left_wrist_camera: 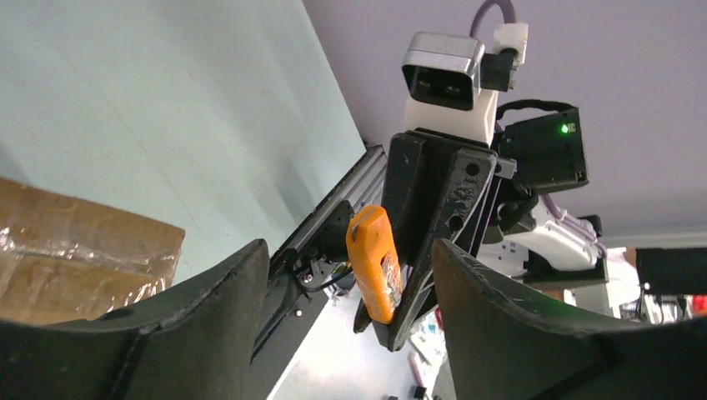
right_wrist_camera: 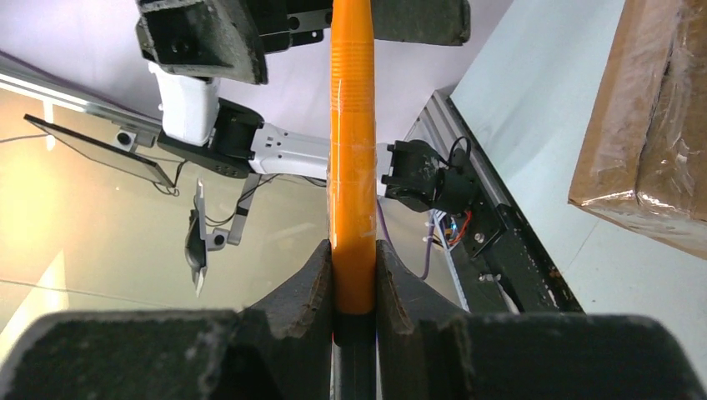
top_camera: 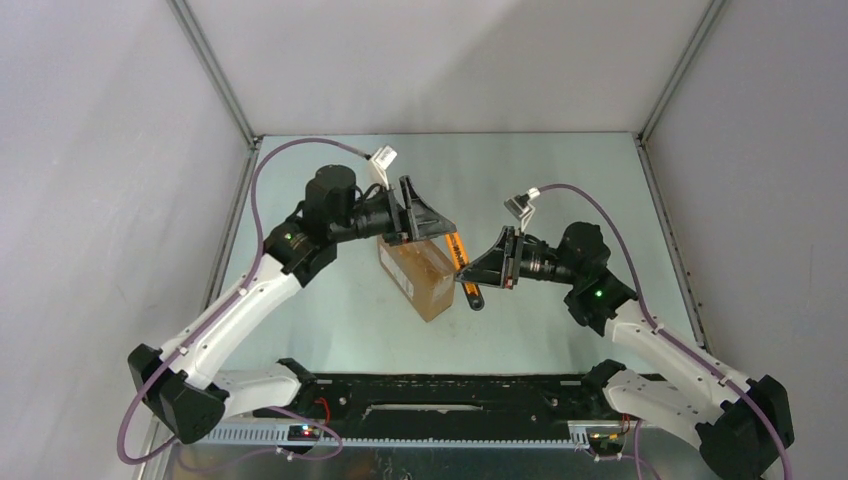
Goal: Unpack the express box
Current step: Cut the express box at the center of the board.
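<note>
The express box point(top_camera: 418, 278), brown cardboard with clear tape, lies at the middle of the table; a corner of the box point(left_wrist_camera: 75, 250) also shows in the left wrist view, and one taped side of the box point(right_wrist_camera: 659, 125) in the right wrist view. My right gripper point(top_camera: 477, 274) point(right_wrist_camera: 354, 250) is shut on the body of an orange utility knife point(top_camera: 459, 252) point(right_wrist_camera: 352, 150), held in the air just right of the box. My left gripper point(top_camera: 438, 232) point(left_wrist_camera: 350, 246) is open, its fingers point(left_wrist_camera: 208, 308) standing either side of the knife's orange far end point(left_wrist_camera: 377, 262). Whether they touch it I cannot tell.
Grey enclosure walls point(top_camera: 120, 150) close in the pale green table point(top_camera: 330, 310) on three sides. A black rail point(top_camera: 450, 385) with wiring runs along the near edge between the arm bases. The right arm's wrist camera point(left_wrist_camera: 442, 71) faces my left gripper closely.
</note>
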`<act>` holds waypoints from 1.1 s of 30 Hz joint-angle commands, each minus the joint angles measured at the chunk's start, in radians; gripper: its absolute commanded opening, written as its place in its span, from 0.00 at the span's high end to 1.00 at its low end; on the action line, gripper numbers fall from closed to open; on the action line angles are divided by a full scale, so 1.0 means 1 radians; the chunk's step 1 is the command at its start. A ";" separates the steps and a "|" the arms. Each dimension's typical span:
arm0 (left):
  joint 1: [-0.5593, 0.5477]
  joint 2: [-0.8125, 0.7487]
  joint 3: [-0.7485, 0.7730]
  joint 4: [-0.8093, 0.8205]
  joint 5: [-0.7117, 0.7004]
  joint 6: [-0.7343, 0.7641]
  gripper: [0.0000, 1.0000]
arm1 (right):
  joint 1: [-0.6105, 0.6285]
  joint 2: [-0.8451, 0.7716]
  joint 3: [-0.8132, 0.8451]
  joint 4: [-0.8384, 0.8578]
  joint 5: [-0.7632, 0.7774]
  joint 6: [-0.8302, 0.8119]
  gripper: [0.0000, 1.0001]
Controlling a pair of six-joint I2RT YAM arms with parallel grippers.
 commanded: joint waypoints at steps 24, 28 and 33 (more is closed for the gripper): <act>-0.024 -0.013 -0.138 0.298 -0.018 -0.128 1.00 | 0.001 -0.047 0.049 -0.019 0.071 0.032 0.75; -0.025 -0.033 -0.174 0.313 -0.077 -0.186 1.00 | 0.001 -0.060 0.008 0.035 0.145 0.088 1.00; -0.043 -0.036 -0.180 0.311 -0.097 -0.188 1.00 | 0.000 -0.055 -0.012 0.086 0.178 0.129 1.00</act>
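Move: Just off the left fingertips, about 3 cm to the left hand's right, 1 cm back and 2 cm below its hand point, is the front end of the orange cutter that the right hand already holds. From the right hand, that end lies some 7 cm ahead, 3 cm left and 1 cm up. The express box lies on the table, from the left hand about 5 cm left, 1 cm back and 25 cm down. Easing about 2 cm to its right onto the cutter's front end, the left hand closes its wide-open fingers in two stages and pinches that end. Its fingertips tilt up some 10 degrees meanwhile, and it finishes with a small rise and forward shift of about 1 cm each. The right hand stays nearly in place and keeps its grip on the cutter. ##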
